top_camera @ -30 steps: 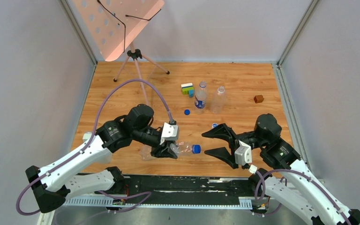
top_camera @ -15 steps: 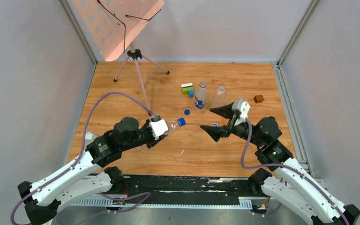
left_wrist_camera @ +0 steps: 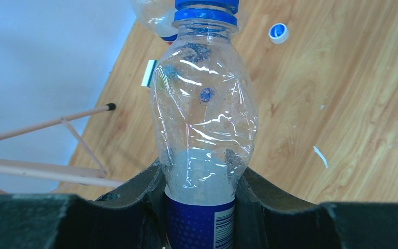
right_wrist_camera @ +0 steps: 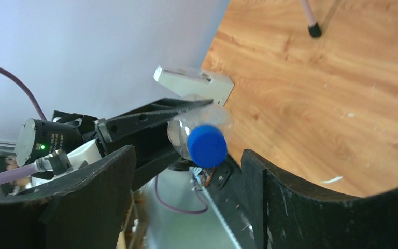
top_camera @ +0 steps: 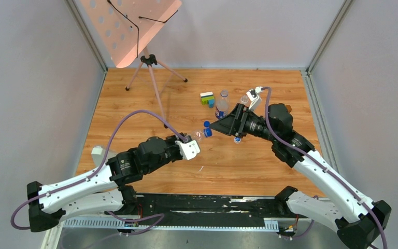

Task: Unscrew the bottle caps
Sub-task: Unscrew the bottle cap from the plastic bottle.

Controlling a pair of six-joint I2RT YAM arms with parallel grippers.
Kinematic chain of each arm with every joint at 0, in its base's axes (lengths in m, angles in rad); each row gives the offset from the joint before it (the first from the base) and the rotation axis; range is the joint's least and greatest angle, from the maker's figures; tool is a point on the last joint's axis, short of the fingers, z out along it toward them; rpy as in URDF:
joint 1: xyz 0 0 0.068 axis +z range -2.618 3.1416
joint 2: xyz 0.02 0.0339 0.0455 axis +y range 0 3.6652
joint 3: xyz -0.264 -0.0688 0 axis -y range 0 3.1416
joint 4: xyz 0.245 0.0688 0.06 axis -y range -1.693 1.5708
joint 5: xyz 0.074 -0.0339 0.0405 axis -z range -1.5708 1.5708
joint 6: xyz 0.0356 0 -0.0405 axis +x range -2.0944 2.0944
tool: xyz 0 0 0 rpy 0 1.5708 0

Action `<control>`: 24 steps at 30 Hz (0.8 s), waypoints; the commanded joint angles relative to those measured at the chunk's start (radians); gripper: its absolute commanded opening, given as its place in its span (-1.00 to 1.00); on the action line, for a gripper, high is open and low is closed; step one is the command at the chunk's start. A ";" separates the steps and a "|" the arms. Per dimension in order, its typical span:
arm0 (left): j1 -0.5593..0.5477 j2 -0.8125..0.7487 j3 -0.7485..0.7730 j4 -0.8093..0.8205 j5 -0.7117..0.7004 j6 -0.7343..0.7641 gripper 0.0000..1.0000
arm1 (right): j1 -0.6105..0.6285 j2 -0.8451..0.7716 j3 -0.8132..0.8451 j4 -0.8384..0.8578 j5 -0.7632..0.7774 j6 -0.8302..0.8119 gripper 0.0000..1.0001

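Note:
My left gripper [top_camera: 189, 144] is shut on a clear bottle [top_camera: 198, 136] with a blue label, held above the table with its neck pointing right. In the left wrist view the black fingers [left_wrist_camera: 140, 192] clamp the bottle [left_wrist_camera: 204, 109] around the label. Its dark blue cap [left_wrist_camera: 205, 10] is on the neck. My right gripper [top_camera: 218, 127] faces that cap [top_camera: 208, 132] from the right. In the right wrist view the right gripper [right_wrist_camera: 189, 153] is open, and the cap [right_wrist_camera: 206, 145] lies between its fingertips, touching neither.
A labelled bottle [top_camera: 221, 106] and an unlabelled one [top_camera: 244, 98] stand behind the right arm. Two loose caps lie on the wood [top_camera: 206, 124] [top_camera: 237, 139]. A toy block cluster [top_camera: 207, 97] sits further back. A tripod [top_camera: 150, 65] carrying a pink board [top_camera: 134, 26] stands at the back left.
The left arm carried the bottle from near the front edge toward the table's middle. The right gripper swung toward the back of the table to face the cap, staying open.

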 commanded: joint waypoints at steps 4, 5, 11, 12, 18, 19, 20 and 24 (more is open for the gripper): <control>-0.013 -0.021 0.009 0.089 -0.047 0.058 -1.00 | -0.001 0.027 -0.014 -0.002 -0.060 0.169 0.45; -0.016 -0.019 0.011 0.085 -0.043 0.057 -1.00 | -0.001 0.034 -0.014 0.006 -0.074 0.172 0.44; -0.029 -0.007 0.018 0.078 -0.040 0.061 -1.00 | 0.000 0.065 -0.029 0.068 -0.102 0.207 0.30; -0.029 -0.007 0.019 0.077 -0.040 0.062 -1.00 | 0.000 0.071 -0.030 0.069 -0.099 0.210 0.27; -0.031 -0.005 0.021 0.073 -0.033 0.063 -1.00 | 0.000 0.083 -0.034 0.077 -0.088 0.209 -0.08; -0.032 -0.005 0.022 0.072 -0.033 0.065 -1.00 | -0.001 0.085 -0.034 0.077 -0.085 0.206 -0.11; -0.032 -0.007 0.022 0.071 -0.029 0.065 -1.00 | 0.000 0.087 -0.034 0.077 -0.084 0.202 -0.13; -0.032 -0.007 0.024 0.071 -0.016 0.066 -1.00 | 0.000 0.096 -0.034 0.079 -0.092 0.196 -0.31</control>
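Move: The right hand hovers open beside the blue cap of the bottle held in the left hand: the cap lies about 3 cm to its left, level fore-and-aft and some 4 cm below. From the left hand the cap is roughly 10 cm right and 4 cm up, neither ahead nor back. Down on the table, from the right hand, a loose blue cap lies about 20 cm ahead and 2 cm left, a white cap 11 cm ahead and 13 cm right, and the labelled bottle stands 25 cm ahead and 6 cm right. The right hand sinks about 2.5 cm and eases not quite 2 cm left onto the blue cap, its fingers tipping some 15 degrees further down, then closes them from wide open to about half that gap so the tips come in on both sides of the cap. The left hand keeps its grip on the bottle body, lifting it about 1 cm with a slight upward tilt at the start and then holding it still for the other hand. ##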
